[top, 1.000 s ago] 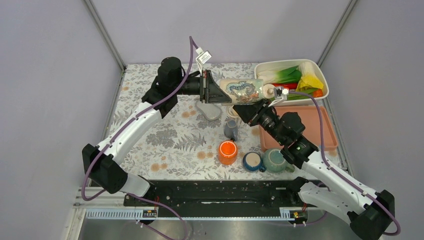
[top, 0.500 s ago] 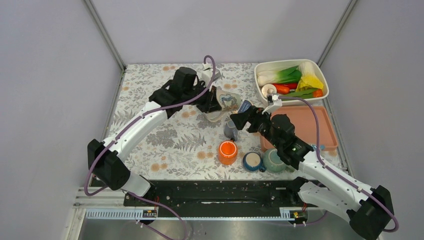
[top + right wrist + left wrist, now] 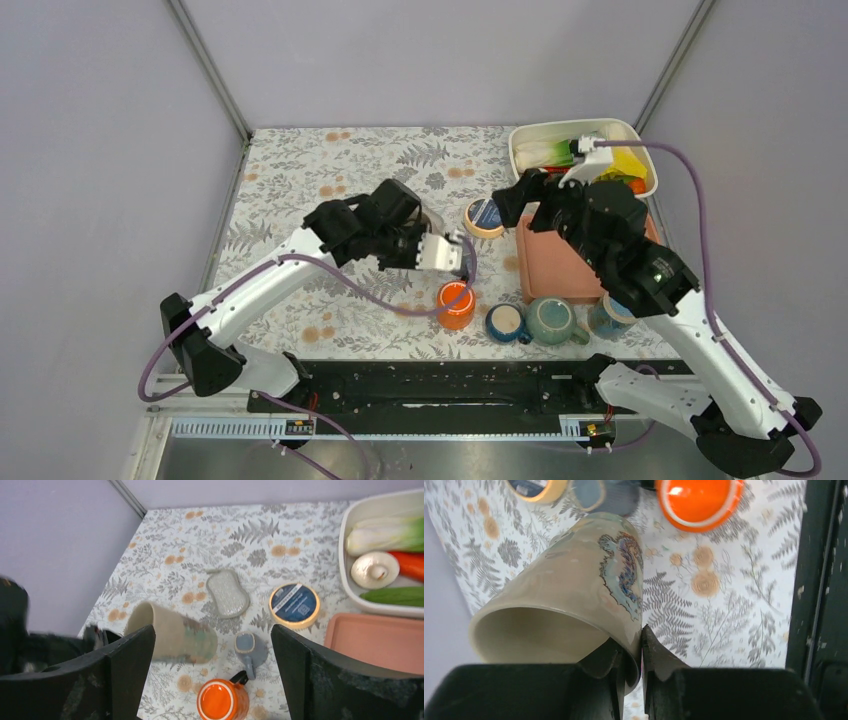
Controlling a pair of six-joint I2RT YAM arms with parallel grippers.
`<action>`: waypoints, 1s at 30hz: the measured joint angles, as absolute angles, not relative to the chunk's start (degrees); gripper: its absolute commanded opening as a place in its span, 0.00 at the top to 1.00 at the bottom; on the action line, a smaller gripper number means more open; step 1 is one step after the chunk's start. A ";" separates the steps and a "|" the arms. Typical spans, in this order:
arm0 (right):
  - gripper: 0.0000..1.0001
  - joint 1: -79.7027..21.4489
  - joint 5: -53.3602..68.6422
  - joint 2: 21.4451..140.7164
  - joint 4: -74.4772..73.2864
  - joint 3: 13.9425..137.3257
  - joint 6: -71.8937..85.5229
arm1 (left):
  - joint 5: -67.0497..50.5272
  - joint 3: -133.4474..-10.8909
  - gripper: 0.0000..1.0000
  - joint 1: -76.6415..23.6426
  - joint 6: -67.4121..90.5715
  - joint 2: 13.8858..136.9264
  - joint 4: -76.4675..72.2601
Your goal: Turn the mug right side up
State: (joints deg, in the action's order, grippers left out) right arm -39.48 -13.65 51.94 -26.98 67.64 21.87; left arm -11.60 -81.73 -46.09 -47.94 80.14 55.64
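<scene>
The mug (image 3: 574, 585) is beige with a blue dragon pattern. It hangs on its side, mouth toward the left wrist camera and base pointing at the small grey mug (image 3: 606, 495). My left gripper (image 3: 641, 650) is shut on its rim, one finger inside and one outside. From above, the mug (image 3: 440, 250) shows as a pale patch past the left gripper (image 3: 418, 250), just behind the orange mug (image 3: 455, 303). My right gripper (image 3: 515, 195) is raised over the back right and stands wide open and empty. In its own view the mug (image 3: 170, 632) lies below, between the spread fingers of the right gripper (image 3: 212, 667).
An orange mug (image 3: 222, 700), small grey mug (image 3: 247, 647), sponge (image 3: 227, 592) and tape roll (image 3: 295, 605) surround the spot. A blue mug (image 3: 505, 322) and teal mug (image 3: 550, 320) stand at the front. The pink tray (image 3: 560, 270) and the white vegetable bin (image 3: 640, 140) are on the right.
The right gripper let go of the mug, opened wide and rose to the back right. The left arm carried the mug from the back down toward the table's middle.
</scene>
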 measured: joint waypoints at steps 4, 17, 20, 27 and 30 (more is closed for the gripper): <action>0.09 -39.35 -11.55 60.12 -33.36 81.76 18.13 | -4.69 -82.04 1.00 -53.95 -56.03 79.11 62.52; 0.19 -45.82 3.77 80.95 -44.12 88.20 12.21 | 7.81 -84.64 1.00 -62.63 -61.95 81.67 66.08; 0.26 -46.46 3.97 81.43 -44.51 88.29 11.94 | 7.99 -84.66 1.00 -62.87 -62.11 82.24 66.13; 0.38 -46.50 0.69 87.35 -45.01 88.95 11.25 | 8.23 -86.72 1.00 -62.98 -61.87 82.61 66.28; 0.79 -46.52 0.08 90.02 -45.17 88.95 10.96 | 8.40 -87.31 1.00 -63.00 -61.91 82.61 65.43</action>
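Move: The left fingers already hold the mug by its rim wall, its middle about 3 cm ahead, 5 cm to the right and 2 cm below. For the right hand the mug is level fore and aft, roughly 13 cm to the left and 15 cm lower. From the right hand, the grey cup stands 5 cm ahead, 5 cm left and 32 cm down; the orange mug is 6 cm back, 6 cm left, equally low. The right hand brings its fingers astride the mug's rim, one inside and one outside, across from the left grip, closing from wide open to about half. It rises a little, then swings some 12 cm left and sinks, ending 13 cm lower, tipping down and turning left. The left hand keeps its pinch, first drawing back about 4 cm with a roughly 30-degree, partly clockwise turn, then nearly holding still. ##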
